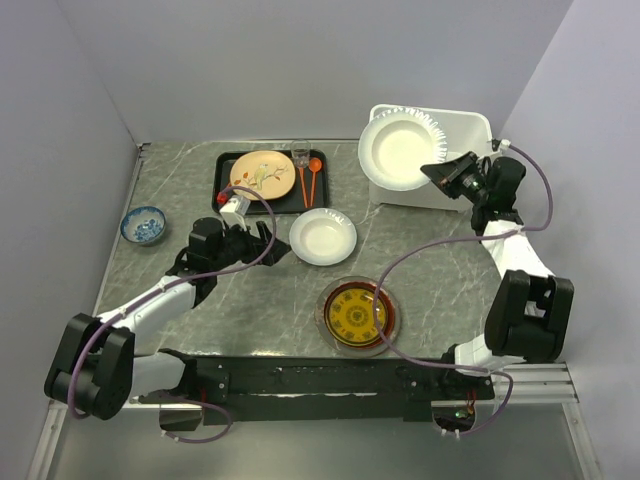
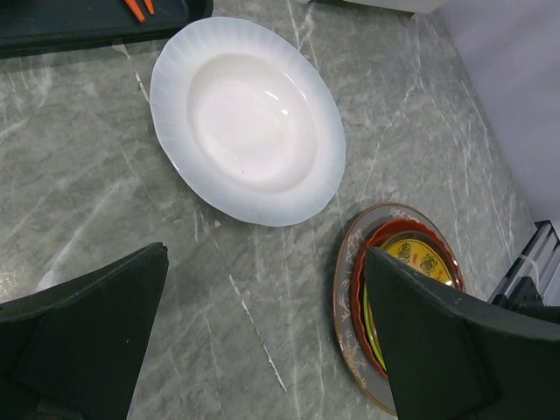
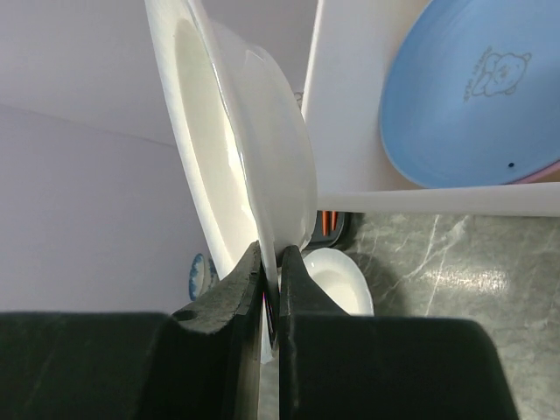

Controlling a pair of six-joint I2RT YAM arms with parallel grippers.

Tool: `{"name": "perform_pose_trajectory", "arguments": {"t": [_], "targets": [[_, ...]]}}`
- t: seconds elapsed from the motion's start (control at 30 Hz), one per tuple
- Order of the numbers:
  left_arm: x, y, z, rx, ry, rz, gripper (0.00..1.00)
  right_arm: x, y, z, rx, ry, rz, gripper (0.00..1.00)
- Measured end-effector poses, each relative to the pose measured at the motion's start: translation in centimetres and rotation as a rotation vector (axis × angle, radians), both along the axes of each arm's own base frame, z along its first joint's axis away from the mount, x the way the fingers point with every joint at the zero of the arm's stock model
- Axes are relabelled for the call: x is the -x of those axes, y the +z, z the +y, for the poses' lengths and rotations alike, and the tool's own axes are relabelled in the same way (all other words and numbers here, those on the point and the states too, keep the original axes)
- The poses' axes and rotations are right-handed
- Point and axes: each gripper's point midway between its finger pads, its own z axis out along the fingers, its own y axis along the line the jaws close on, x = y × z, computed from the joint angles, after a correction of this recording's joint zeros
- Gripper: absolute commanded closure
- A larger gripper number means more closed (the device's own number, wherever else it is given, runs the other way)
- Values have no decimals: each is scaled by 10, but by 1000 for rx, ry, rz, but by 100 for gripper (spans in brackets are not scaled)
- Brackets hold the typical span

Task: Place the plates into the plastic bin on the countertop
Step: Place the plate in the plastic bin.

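My right gripper (image 1: 440, 172) (image 3: 271, 262) is shut on the rim of a white plate (image 1: 400, 150) (image 3: 254, 149), holding it roughly level over the left end of the white plastic bin (image 1: 470, 125) (image 3: 350, 105). A blue plate (image 3: 472, 96) lies inside the bin. A second white plate (image 1: 323, 237) (image 2: 249, 118) rests on the countertop (image 1: 440, 260). Just left of it, my left gripper (image 1: 262, 240) (image 2: 262, 254) hangs open and holds nothing. A stack of plates (image 1: 357, 316) (image 2: 394, 289), topped by a gold-patterned dark red one, sits near the front. A cream floral plate (image 1: 262, 174) lies on the tray.
A flat black tray (image 1: 225, 185) at the back holds the floral plate and orange utensils (image 1: 312, 178). A small blue-patterned bowl (image 1: 143, 225) stands near the left wall. Walls close in the left, back and right sides.
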Motion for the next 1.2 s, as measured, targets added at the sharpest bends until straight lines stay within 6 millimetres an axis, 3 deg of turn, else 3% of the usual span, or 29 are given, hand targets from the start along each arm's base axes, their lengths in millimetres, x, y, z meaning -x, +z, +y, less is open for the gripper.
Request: {"name": "perform_pose_trajectory", "arguments": {"t": [0.37, 0.57, 1.2], "targets": [[1, -2, -2, 1, -11, 6, 1, -19, -24, -16, -91, -39, 77, 100], [1, -2, -1, -2, -9, 7, 1, -36, -19, -21, -113, -48, 62, 100], [0, -12, -3, -12, -12, 29, 1, -55, -7, -34, -66, -106, 44, 100]]}}
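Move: About 14 cm ahead of the right hand, 4 cm to its right and some 19 cm lower is the middle of the plastic bin, which the held white plate is bound for. The blue plate lying inside is straight ahead, roughly 15 cm out and 21 cm down. The other white plate rests on the counter about 28 cm left, 8 cm back and 26 cm down. From the left hand the bin is some 35 cm ahead, 49 cm right and 8 cm down. Carrying the white plate farther in over the plastic bin, the right hand goes about 5 cm forward and some 3 cm right, its fingers still shut on the plate's right-hand rim. It dips about 2 cm early on, then climbs most of that back while reaching on, the wrist rolling slightly left-side-up and turning a little clockwise. ##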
